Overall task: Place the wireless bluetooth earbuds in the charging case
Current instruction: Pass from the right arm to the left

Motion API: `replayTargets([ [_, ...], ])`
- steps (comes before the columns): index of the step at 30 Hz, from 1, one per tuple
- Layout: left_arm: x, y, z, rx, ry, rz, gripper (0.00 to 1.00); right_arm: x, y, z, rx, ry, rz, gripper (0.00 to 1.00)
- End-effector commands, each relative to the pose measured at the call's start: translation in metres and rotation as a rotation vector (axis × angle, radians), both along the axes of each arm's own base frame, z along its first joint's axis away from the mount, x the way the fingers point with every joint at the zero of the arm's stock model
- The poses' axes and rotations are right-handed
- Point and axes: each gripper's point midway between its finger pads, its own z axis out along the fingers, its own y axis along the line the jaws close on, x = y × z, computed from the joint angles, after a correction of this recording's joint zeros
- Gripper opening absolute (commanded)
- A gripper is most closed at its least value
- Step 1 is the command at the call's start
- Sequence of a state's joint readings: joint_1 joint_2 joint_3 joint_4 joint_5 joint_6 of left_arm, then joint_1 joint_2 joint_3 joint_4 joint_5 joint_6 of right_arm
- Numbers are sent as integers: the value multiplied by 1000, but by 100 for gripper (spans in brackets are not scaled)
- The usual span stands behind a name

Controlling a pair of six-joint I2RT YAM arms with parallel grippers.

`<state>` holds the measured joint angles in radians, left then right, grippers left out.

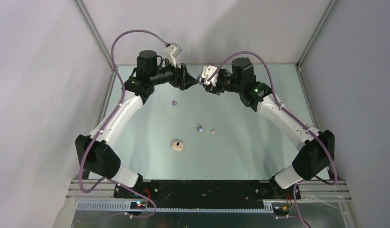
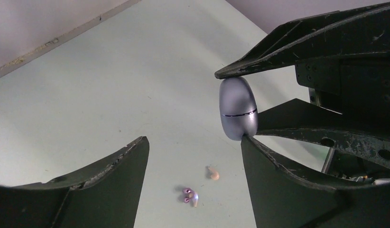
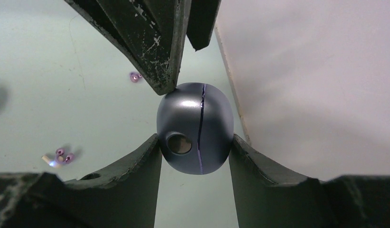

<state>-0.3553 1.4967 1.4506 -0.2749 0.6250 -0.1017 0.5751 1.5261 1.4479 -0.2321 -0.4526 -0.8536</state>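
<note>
A closed purple-grey charging case (image 3: 194,128) hangs above the table at the back, with my right gripper (image 3: 194,138) shut on its sides. My left gripper (image 2: 194,142) is open and faces it; one of its fingertips (image 2: 246,141) touches the case's (image 2: 237,108) lower end, and nothing lies between its fingers. In the overhead view the two grippers (image 1: 186,78) (image 1: 205,78) meet tip to tip. On the table lie earbuds: a single purple one (image 1: 174,102), a purple cluster (image 1: 199,128) and a beige one (image 1: 213,131).
A beige case (image 1: 178,146) sits on the table nearer the arm bases. The back wall's foot (image 3: 231,95) runs close behind the held case. The purple cluster (image 2: 189,194) and beige bud (image 2: 212,173) lie nearer the arm bases than the grippers.
</note>
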Motion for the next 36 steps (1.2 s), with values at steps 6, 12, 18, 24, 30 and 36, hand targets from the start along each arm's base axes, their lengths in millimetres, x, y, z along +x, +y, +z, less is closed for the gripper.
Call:
replayTargets([
  [6,-2,-14,22,-16,-63,-69,73,4,14,39,104,-108,-22,38],
  [12,-5,-20,21,-24,-57,-111,70,6,15,40,113,-118,-38,38],
  [18,-11,-28,24,-33,-48,-191,68,8,19,40,118,-127,-51,38],
  [24,-5,-30,22,-38,-26,-179,53,7,20,41,109,-146,-48,38],
  [30,-4,-31,21,-39,-28,-181,42,1,23,38,97,-153,-22,39],
  [36,-6,-32,22,-37,-48,-206,2,-5,27,28,95,-104,2,57],
])
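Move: From the left hand, the charging case held in the right fingers lies about 5 cm to the right, 2 cm back and 1 cm lower. On the table some 31 cm below that hand, the near purple earbud is roughly 7 cm back and 3 cm right, the far one 9 cm ahead and 12 cm left. For the right hand, the left fingers waiting to take the case are about 5 cm left, 2 cm ahead and 1 cm above. Sliding about 3 cm to the right and turning some 10 degrees clockwise, the left hand brings its open fingers around the case, closing slowly and then faster until both tips pinch its near end; its grip effort rises at the last. The right hand keeps its hold while rising about 2 cm, with a centimetre each forward and left towards it. ##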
